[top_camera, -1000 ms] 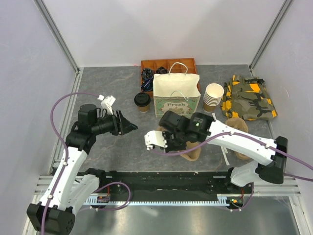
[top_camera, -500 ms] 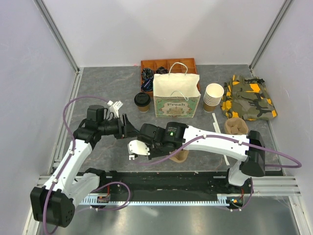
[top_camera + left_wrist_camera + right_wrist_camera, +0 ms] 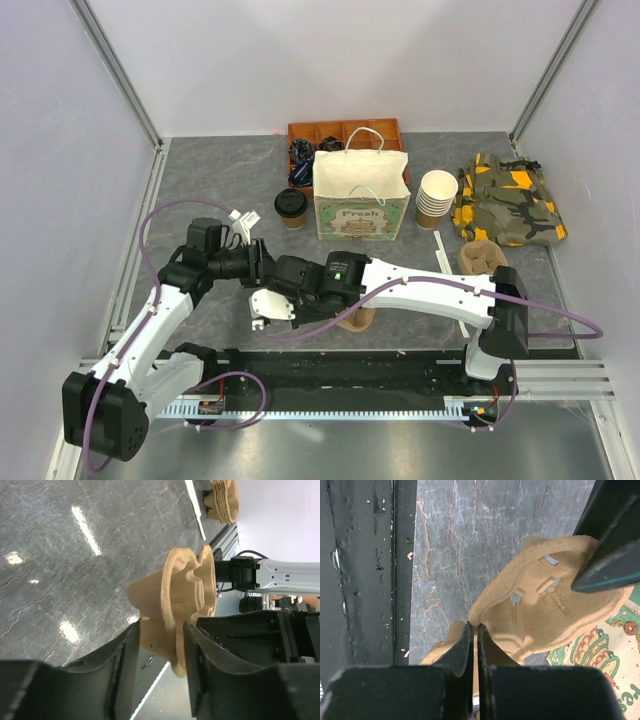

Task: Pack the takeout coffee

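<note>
The takeout coffee (image 3: 291,207), a brown cup with a black lid, stands left of the paper bag (image 3: 361,195). Both grippers meet in mid-air over the table's near left part. My right gripper (image 3: 474,626) is shut on the rim of a tan pulp cup tray (image 3: 555,605). My left gripper (image 3: 162,630) straddles one pocket of the same tray (image 3: 175,600), its fingers closing from both sides. A left fingertip (image 3: 610,545) lies over the tray in the right wrist view. In the top view the arms hide part of the held tray.
A stack of cream cups (image 3: 436,198) and a camouflage bag (image 3: 507,205) lie right of the paper bag. A compartment box (image 3: 340,135) sits behind it. More pulp trays (image 3: 482,258) are stacked at the right; part of the held tray shows under the right arm.
The right arm carried the tray leftward across the table. The left gripper came in from the left and its jaws narrowed around a tray pocket.
</note>
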Tool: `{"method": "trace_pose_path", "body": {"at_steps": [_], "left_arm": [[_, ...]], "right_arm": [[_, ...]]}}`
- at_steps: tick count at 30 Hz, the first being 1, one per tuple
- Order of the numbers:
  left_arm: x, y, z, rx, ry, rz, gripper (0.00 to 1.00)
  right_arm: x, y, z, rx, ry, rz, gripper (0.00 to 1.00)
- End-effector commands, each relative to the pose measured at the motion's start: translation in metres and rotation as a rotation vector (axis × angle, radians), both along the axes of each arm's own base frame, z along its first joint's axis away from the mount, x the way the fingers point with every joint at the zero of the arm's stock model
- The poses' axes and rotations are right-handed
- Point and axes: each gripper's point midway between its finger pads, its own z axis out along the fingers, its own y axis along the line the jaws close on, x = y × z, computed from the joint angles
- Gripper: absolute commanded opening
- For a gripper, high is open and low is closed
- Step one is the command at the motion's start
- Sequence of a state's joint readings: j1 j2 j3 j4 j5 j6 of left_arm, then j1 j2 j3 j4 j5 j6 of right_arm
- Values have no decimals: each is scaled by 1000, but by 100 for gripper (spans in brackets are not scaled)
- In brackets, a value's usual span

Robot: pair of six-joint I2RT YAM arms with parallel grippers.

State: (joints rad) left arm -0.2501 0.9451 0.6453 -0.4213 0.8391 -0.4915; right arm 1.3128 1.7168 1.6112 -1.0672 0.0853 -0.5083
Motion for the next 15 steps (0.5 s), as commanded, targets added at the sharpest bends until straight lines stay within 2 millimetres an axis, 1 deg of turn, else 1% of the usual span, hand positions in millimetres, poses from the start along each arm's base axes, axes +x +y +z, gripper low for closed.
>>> {"method": "trace_pose_path", "body": {"at_steps": [1, 2, 4, 5, 6, 7, 8, 9, 10, 11, 12, 13, 15], "left_arm": [[2, -6, 1, -26, 7, 4, 39], [2, -6, 2, -28, 7, 2, 33], [1, -7, 3, -31, 8, -3, 25], [1, -7, 3, -31, 12, -2, 18], [0, -7, 4, -30, 15, -1, 14], [0, -7, 5, -31, 11, -3, 11], [-1, -6, 5, -27, 14, 0, 5], [-1, -5, 6, -24, 8, -1, 2], [-1, -4, 7, -21, 0, -2, 2], [-3, -4, 10, -24, -12, -8, 2], [-5, -4, 11, -25, -10, -15, 2], [-6, -4, 13, -29, -17, -18, 2], [-9, -3, 15, -30, -27, -22, 2]], "right_arm": [[2, 11, 15, 43, -29, -14, 0], [2, 11, 16, 46, -30, -14, 0], [3, 11, 17, 46, -35, -18, 0], [3, 10, 18, 44, -39, -21, 0], [4, 9, 19, 41, -41, -28, 0], [5, 10, 21, 41, -45, -28, 8], [5, 7, 25, 41, -47, -31, 16], [5, 6, 30, 50, -53, -33, 25], [6, 5, 35, 62, -61, -29, 36], [6, 2, 46, 90, -72, -28, 41], [8, -1, 51, 99, -88, -33, 46], [8, -4, 56, 109, -98, -35, 59], [10, -11, 71, 141, -121, -46, 68]]}}
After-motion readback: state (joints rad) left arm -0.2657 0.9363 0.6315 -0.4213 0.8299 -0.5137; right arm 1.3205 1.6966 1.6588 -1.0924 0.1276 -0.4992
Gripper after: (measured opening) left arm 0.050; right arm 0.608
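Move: The held cup carrier's middle lies about 8 cm right of the left hand, 5 cm back and slightly below, its far-left rim between the open fingers. The right hand still pinches the carrier's near edge, with its middle roughly 3 cm ahead and 3 cm right. From the left hand, the lidded coffee cup stands some 20 cm straight ahead, and the paper bag about 25 cm ahead and 20 cm right. Left fingers close in place on the cup carrier's rim; the right then opens and rises about 2 cm. ##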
